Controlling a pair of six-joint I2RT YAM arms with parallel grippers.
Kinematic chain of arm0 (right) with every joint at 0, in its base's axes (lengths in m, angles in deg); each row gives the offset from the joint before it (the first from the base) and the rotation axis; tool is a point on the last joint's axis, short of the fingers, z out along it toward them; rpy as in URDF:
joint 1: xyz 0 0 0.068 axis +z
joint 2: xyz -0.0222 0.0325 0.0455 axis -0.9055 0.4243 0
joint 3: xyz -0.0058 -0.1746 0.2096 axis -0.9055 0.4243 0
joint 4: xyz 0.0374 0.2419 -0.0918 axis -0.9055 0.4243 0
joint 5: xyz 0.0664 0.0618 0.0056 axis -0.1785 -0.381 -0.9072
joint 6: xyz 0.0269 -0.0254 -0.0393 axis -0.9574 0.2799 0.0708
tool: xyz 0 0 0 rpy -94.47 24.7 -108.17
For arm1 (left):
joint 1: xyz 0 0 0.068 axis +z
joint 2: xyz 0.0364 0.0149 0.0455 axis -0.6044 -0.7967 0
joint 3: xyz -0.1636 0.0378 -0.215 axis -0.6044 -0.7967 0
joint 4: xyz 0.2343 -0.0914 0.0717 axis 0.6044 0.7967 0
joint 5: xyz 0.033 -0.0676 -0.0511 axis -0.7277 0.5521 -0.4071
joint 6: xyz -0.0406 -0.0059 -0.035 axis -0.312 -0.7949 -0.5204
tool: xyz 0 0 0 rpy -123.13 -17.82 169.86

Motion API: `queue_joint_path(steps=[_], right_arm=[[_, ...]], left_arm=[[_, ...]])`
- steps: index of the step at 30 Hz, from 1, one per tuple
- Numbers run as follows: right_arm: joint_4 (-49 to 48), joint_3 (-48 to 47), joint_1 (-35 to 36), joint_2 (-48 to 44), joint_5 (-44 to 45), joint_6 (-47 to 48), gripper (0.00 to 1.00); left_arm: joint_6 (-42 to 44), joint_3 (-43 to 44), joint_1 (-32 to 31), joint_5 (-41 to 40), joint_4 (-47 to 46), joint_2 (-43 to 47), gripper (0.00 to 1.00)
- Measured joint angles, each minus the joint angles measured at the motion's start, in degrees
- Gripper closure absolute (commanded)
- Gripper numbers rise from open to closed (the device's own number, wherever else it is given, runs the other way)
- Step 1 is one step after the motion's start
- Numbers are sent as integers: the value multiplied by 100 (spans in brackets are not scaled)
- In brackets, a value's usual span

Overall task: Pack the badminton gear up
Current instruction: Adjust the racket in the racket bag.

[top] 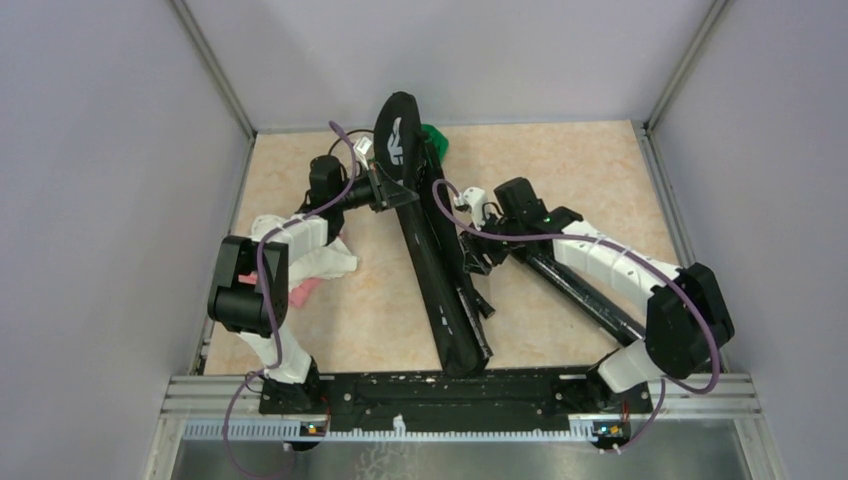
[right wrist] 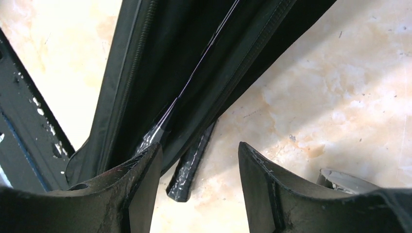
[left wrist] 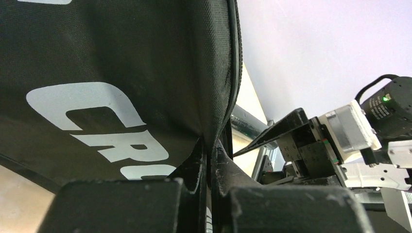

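The black racket bag (top: 440,270) lies lengthwise down the middle of the table, its wide end lifted up at the back. My left gripper (top: 385,190) is shut on the edge of that raised flap (left wrist: 214,121), whose white lettering fills the left wrist view. My right gripper (top: 476,250) hangs at the bag's right side, open, with nothing between its fingers (right wrist: 145,170). A racket handle (right wrist: 189,170) in shiny black wrap pokes out of the bag's open side (right wrist: 160,73), just ahead of the right gripper (right wrist: 199,158). The long black tube (top: 585,292) lies under the right arm.
A green cloth (top: 436,138) sits behind the bag at the back. White and pink cloths (top: 322,268) lie by the left arm. A small grey-white object (right wrist: 345,180) shows at the right finger's side. Walls close the table on three sides.
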Motion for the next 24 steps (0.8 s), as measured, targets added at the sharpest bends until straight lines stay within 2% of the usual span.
queue_joint_path(steps=[6,10,15,20,21,24], right_arm=[[-243,0,0,361,-46,-96,44],[-291,0,0,564,-205,-186,50],[-540,92,0,756,-470,-326,66],[-634,236,2,863,-664,-391,97],[-638,236,2,863,-682,-415,100],[-643,236,0,850,-682,-431,100]], left_arm=[[-83,-2,0,107,-133,0,100],[-105,-2,0,129,-177,0,100],[-197,-2,0,151,-326,0,100],[-258,-2,0,192,-452,0,100],[-260,-4,2,195,-468,0,100],[-258,-4,13,234,-501,0,100]])
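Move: The bag's right zipper edge lies about 5 cm below the right hand, some 2 cm to its left and 1 cm back. Inside the bag, the racket shaft lies about 3 cm back, 4 cm left and 8 cm below the hand. The black grip end poking out under that flap is roughly 6 cm straight back and 10 cm down. From the left hand, that zipper edge is about 15 cm back, 10 cm right and 11 cm lower. Down about 5 cm and some 2 cm to the left, the right hand sinks onto the bag's right zipper edge, its fingers tipping about 10 degrees more steeply downward; on the way the part-open fingers shut and pinch the edge. The left hand keeps its shut grip on the bag's other edge and eases up 1 to 2 cm. ##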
